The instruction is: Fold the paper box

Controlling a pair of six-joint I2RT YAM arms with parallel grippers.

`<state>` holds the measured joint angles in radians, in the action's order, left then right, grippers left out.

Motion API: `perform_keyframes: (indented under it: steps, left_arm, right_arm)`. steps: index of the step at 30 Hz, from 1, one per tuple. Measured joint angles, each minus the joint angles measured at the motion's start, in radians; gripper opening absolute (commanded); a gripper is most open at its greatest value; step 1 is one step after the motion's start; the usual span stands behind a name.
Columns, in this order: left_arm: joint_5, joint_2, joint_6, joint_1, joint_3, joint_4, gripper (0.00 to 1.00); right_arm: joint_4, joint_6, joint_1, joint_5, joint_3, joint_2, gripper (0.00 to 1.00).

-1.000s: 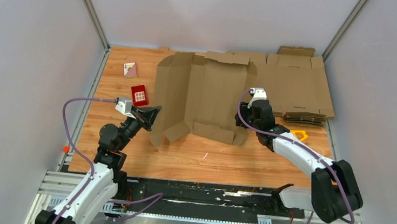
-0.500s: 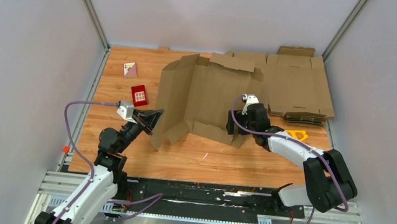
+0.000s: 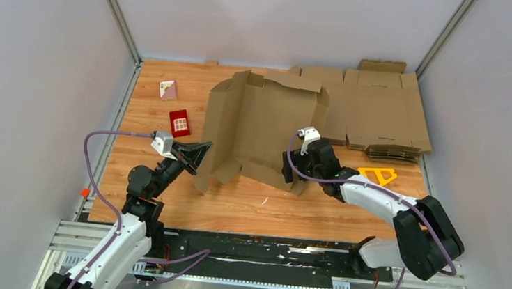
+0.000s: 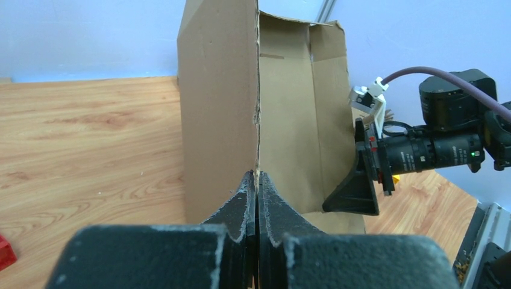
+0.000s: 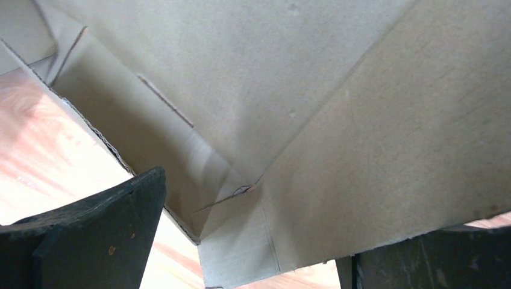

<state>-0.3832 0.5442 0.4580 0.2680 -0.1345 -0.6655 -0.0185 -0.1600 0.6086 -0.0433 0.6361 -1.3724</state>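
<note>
The paper box [image 3: 262,120] is a large brown die-cut sheet in the middle of the table, its side panels and back flap raised. My left gripper [image 3: 200,155] is about midway along the sheet's left edge, shut on the edge of the upright left panel [image 4: 220,108]; in the left wrist view the cardboard edge runs up from between the closed jaws [image 4: 257,180]. My right gripper [image 3: 291,170] is at the near right corner and stands open. Its fingers [image 5: 96,232] are spread wide, and the folded corner of the cardboard [image 5: 289,198] lies between them, untouched by either.
A pile of flat cardboard sheets [image 3: 382,113] lies at the back right. A small red box [image 3: 179,122] and a small pink-and-white box [image 3: 168,90] sit left of the sheet. A yellow triangular piece [image 3: 378,174] lies beside the right arm. Grey walls enclose the table.
My right gripper has opened wide and moved left and nearer, down to the near right corner. The sheet's panels have risen more upright. The left gripper has kept its hold and place.
</note>
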Motion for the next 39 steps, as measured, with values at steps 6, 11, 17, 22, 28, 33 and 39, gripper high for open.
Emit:
perform_keyframes:
  steps: [6,11,17,22,28,33,39]
  left_arm:
    - [0.002,-0.001,0.0,0.0,0.004,-0.01,0.0]
    - [0.003,-0.007,0.0,0.0,0.005,-0.011,0.0]
    - [0.003,-0.012,0.0,0.0,0.008,-0.016,0.0]
    - [0.003,-0.014,0.0,0.0,0.008,-0.018,0.0]
    - [0.003,-0.024,0.0,0.0,0.008,-0.015,0.0]
    - [0.008,-0.026,0.0,0.0,0.008,-0.013,0.0]
    - [0.029,-0.04,0.016,0.0,0.014,-0.012,0.0]
  right_arm:
    - [0.024,0.019,0.008,0.088,-0.066,0.087,1.0]
    - [0.039,0.037,0.027,0.122,-0.089,0.124,1.0]
    - [0.037,0.063,0.103,0.056,-0.084,0.098,1.0]
    - [0.011,0.077,0.143,-0.038,-0.066,0.066,1.0]
    - [-0.033,0.103,0.194,-0.139,-0.012,-0.001,1.0]
    - [-0.03,0.133,0.226,-0.113,-0.017,0.01,1.0]
    - [-0.044,0.155,0.229,-0.121,0.002,-0.023,1.0]
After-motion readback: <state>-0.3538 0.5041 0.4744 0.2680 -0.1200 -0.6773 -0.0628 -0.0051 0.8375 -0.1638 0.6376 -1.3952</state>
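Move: The paper box's near right corner, where its right wall meets its near flap, lies about 3 cm back from the right hand and 3 cm below it, with the open fingers straddling it. The right wall's middle is some 9 cm ahead and 6 cm to the right, the near flap's about 7 cm left and 1 cm back. From the left hand, whose shut tips are at the left panel edge, the corner lies some 26 cm right, 1 cm ahead and 21 cm below. The box's near right corner is worked inward between the right hand's wide-open fingers, one staying outside the right wall. That hand goes back and left about 4 cm, rising slightly, then dips 2 cm with a short step forward, and goes back and left again, turning some 15 degrees counter-clockwise while its left side tips down. The left fingers stay shut at the left panel edge. ##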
